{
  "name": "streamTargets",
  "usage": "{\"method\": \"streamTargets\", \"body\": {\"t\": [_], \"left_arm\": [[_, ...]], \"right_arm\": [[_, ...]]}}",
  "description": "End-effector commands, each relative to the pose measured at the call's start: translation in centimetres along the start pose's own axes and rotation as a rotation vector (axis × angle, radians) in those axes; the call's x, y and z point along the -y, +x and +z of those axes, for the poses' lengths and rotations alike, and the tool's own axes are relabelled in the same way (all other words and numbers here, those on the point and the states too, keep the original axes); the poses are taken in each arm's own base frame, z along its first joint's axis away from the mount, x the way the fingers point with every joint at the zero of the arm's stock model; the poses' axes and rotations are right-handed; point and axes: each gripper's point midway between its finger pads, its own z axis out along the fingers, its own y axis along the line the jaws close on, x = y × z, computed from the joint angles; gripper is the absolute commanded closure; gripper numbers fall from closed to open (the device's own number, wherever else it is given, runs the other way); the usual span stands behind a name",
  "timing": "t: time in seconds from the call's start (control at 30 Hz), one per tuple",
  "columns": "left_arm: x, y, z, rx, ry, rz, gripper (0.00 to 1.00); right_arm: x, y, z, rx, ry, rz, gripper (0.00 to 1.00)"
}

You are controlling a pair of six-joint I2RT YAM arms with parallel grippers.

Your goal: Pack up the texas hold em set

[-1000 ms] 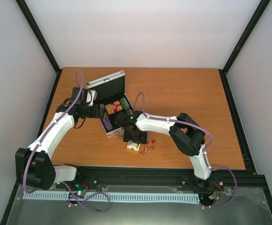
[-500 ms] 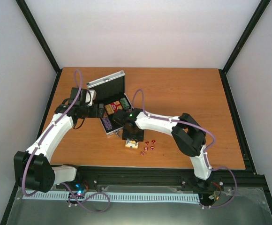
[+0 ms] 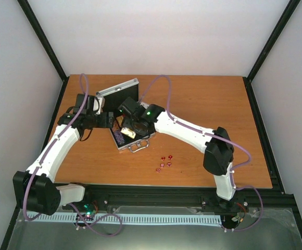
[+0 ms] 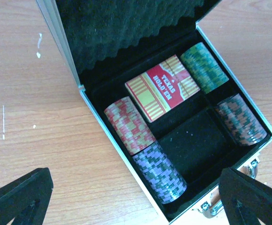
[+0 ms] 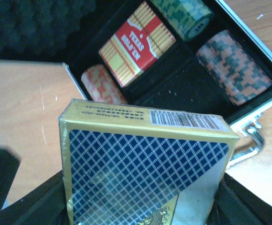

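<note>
The silver briefcase (image 3: 121, 147) lies open, its foam-lined lid (image 3: 118, 92) tilted back. Inside are the red card deck (image 4: 166, 87), green chips (image 4: 204, 67), pink-red chips (image 4: 129, 125), purple chips (image 4: 159, 172) and dark red chips (image 4: 241, 119). One middle compartment (image 4: 197, 140) is bare. My right gripper (image 5: 143, 197) is shut on the blue-yellow deck (image 5: 145, 154) and holds it above the case (image 5: 262, 105); in the top view the right gripper (image 3: 131, 127) hangs over the tray. My left gripper (image 4: 136, 201) stands open above the case's left side (image 3: 108, 121). Several tiny red dice (image 3: 164, 161) lie on the table.
The case's handle (image 3: 135, 148) sticks out toward the near edge. Bare wooden table (image 3: 208, 114) stretches to the right of the case. Black frame posts (image 3: 258, 62) and white walls border the table at the back and sides.
My right gripper has lifted the blue-yellow deck off the table in front of the case and carried it back and left over the open tray. The left arm shifted only slightly.
</note>
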Motion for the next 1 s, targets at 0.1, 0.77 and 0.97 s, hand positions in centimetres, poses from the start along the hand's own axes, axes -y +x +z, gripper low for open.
{"method": "streamTargets", "body": {"t": [0.1, 0.77, 0.97], "left_arm": [[0.1, -2.7, -2.8, 0.073, -0.009, 0.012, 0.00], [0.6, -2.8, -3.4, 0.085, 0.016, 0.017, 0.00], [0.9, -2.5, -3.3, 0.079, 0.033, 0.017, 0.00]], "right_arm": [[-1.2, -3.0, 4.3, 0.168, -0.005, 0.206, 0.65], [2.4, -1.8, 12.3, 0.182, 0.050, 0.373, 0.64], [3.5, -0.4, 14.5, 0.140, 0.082, 0.405, 0.56]]}}
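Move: The right hand, already gripping the blue-backed card box, aims for the empty slot in the open case, about 6 cm ahead, 2 cm left and 16 cm below. The striped card box lies 13 cm ahead and 5 cm left of the hand, the purple chips 3 cm ahead and 8 cm left, and the brown chips 9 cm ahead and 5 cm right, all similarly low. From the left hand the slot is some 4 cm ahead, 12 cm right and 16 cm down. The right hand keeps its grip on the blue-backed card box and brings it down about 12 cm towards the empty slot between the purple and brown chips, sliding some 5 cm forward (mostly early on) and slightly left as it sinks, while the wrist turns about 20 degrees clockwise. The left hand, empty and wide open, rises about 3 cm beside the case and touches nothing. ##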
